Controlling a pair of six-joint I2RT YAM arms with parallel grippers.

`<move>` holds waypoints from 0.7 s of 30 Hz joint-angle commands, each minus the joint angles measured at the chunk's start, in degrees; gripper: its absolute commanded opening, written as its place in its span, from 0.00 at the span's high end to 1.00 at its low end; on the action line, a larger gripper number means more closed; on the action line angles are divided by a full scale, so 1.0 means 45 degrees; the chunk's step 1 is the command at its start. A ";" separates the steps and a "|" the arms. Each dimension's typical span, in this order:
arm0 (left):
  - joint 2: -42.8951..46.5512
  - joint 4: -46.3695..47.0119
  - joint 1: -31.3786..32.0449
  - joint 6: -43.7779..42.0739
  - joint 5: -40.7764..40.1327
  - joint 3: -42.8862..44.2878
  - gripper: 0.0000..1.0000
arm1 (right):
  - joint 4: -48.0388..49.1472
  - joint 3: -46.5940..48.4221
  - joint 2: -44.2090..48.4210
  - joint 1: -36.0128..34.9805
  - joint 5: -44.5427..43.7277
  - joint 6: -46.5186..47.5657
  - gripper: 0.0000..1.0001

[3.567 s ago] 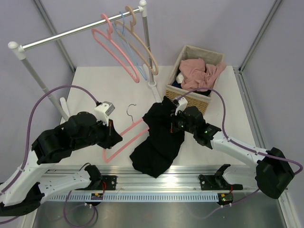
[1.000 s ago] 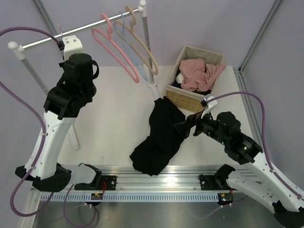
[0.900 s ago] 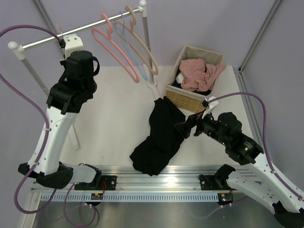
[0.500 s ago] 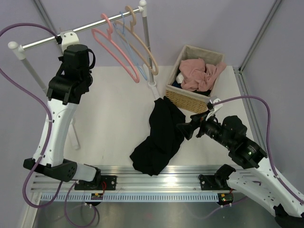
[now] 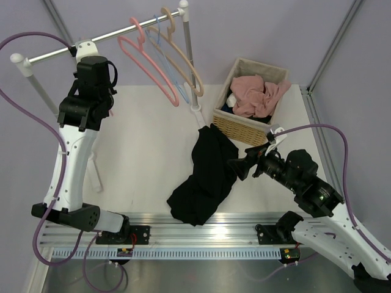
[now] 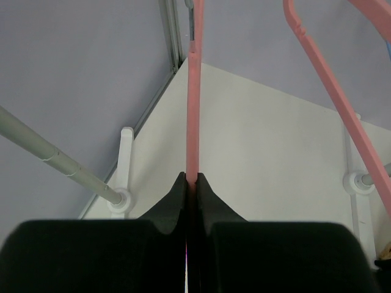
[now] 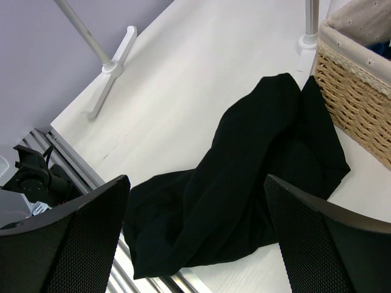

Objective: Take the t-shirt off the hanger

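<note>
The black t-shirt lies crumpled on the table, off the hanger; it also shows in the right wrist view. My left gripper is raised up by the rail at the far left. In the left wrist view it is shut on the slim light-pink hanger, whose metal hook points away at the top edge. In the top view the arm hides the hanger. My right gripper is open and empty, just right of the shirt and above it.
The clothes rail carries a thicker pink hanger, a blue one and tan hangers. The thicker pink hanger also shows in the left wrist view. A wicker basket holds a pink cloth. A rack foot stands at the left.
The left arm has carried the bare hanger from the table up to the rail and edged left. The right gripper has let go of the shirt and drawn back to the right.
</note>
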State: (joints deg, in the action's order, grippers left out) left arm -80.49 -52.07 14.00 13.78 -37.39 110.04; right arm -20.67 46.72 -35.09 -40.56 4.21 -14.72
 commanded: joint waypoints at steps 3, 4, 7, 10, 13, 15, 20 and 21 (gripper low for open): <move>-0.0218 0.0635 -0.0377 0.0063 0.1237 -0.0293 1.00 | 0.0335 0.0028 0.0220 0.0028 0.0314 0.0185 0.01; -0.0239 0.0635 -0.0377 0.0063 0.1218 -0.0390 1.00 | 0.0296 0.0047 0.0220 0.0047 0.0431 0.0185 0.00; -0.0239 0.0771 -0.0377 0.0043 0.1218 -0.0507 1.00 | 0.0276 0.0048 0.0415 0.0028 0.0471 0.0185 0.00; -0.0161 0.0849 -0.0377 0.0082 0.1199 -0.0566 0.93 | 0.0296 0.0009 0.0513 0.0028 0.0432 0.0185 0.00; -0.0005 0.0986 -0.0377 0.0004 0.1296 -0.0722 0.46 | 0.0257 0.0047 0.0474 0.0028 0.0471 0.0185 0.01; 0.0073 0.0967 -0.0377 0.0004 0.1277 -0.0761 0.31 | 0.0256 0.0048 0.0474 0.0028 0.0471 0.0185 0.00; 0.0483 0.0967 -0.0377 -0.0093 0.1354 -0.1073 0.01 | 0.0276 -0.0069 0.0435 0.0028 0.0335 0.0205 0.00; 0.0600 0.0947 -0.0377 -0.0113 0.1394 -0.1151 0.01 | 0.0295 -0.0108 0.0377 0.0028 0.0277 0.0205 0.01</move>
State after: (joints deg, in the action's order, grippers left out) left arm -80.71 -49.58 12.58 13.52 -32.23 105.71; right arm -20.69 46.61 -33.39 -40.56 5.56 -14.70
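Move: Roughly 14 cm above the left hand, about 4 cm ahead and 2 cm to its left, is the spot on the rack's rod where the pink hanger it holds is to hang. The other pink hanger hangs about 15 cm to the hand's right, 3 cm farther out and 4 cm higher; the rack's left post stands some 12 cm left and 7 cm back. From the right hand that rod spot lies about 42 cm left, 18 cm ahead and 27 cm up. Easing down about 2.5 cm and forward some 1.5 cm, the left hand lowers the pink hanger it still pinches by its arm, to set the hook on the rod. Halfway through, its fingers start opening and spread wide, letting go of the hanger while the hand keeps sinking slightly, with barely any wrist turn. ##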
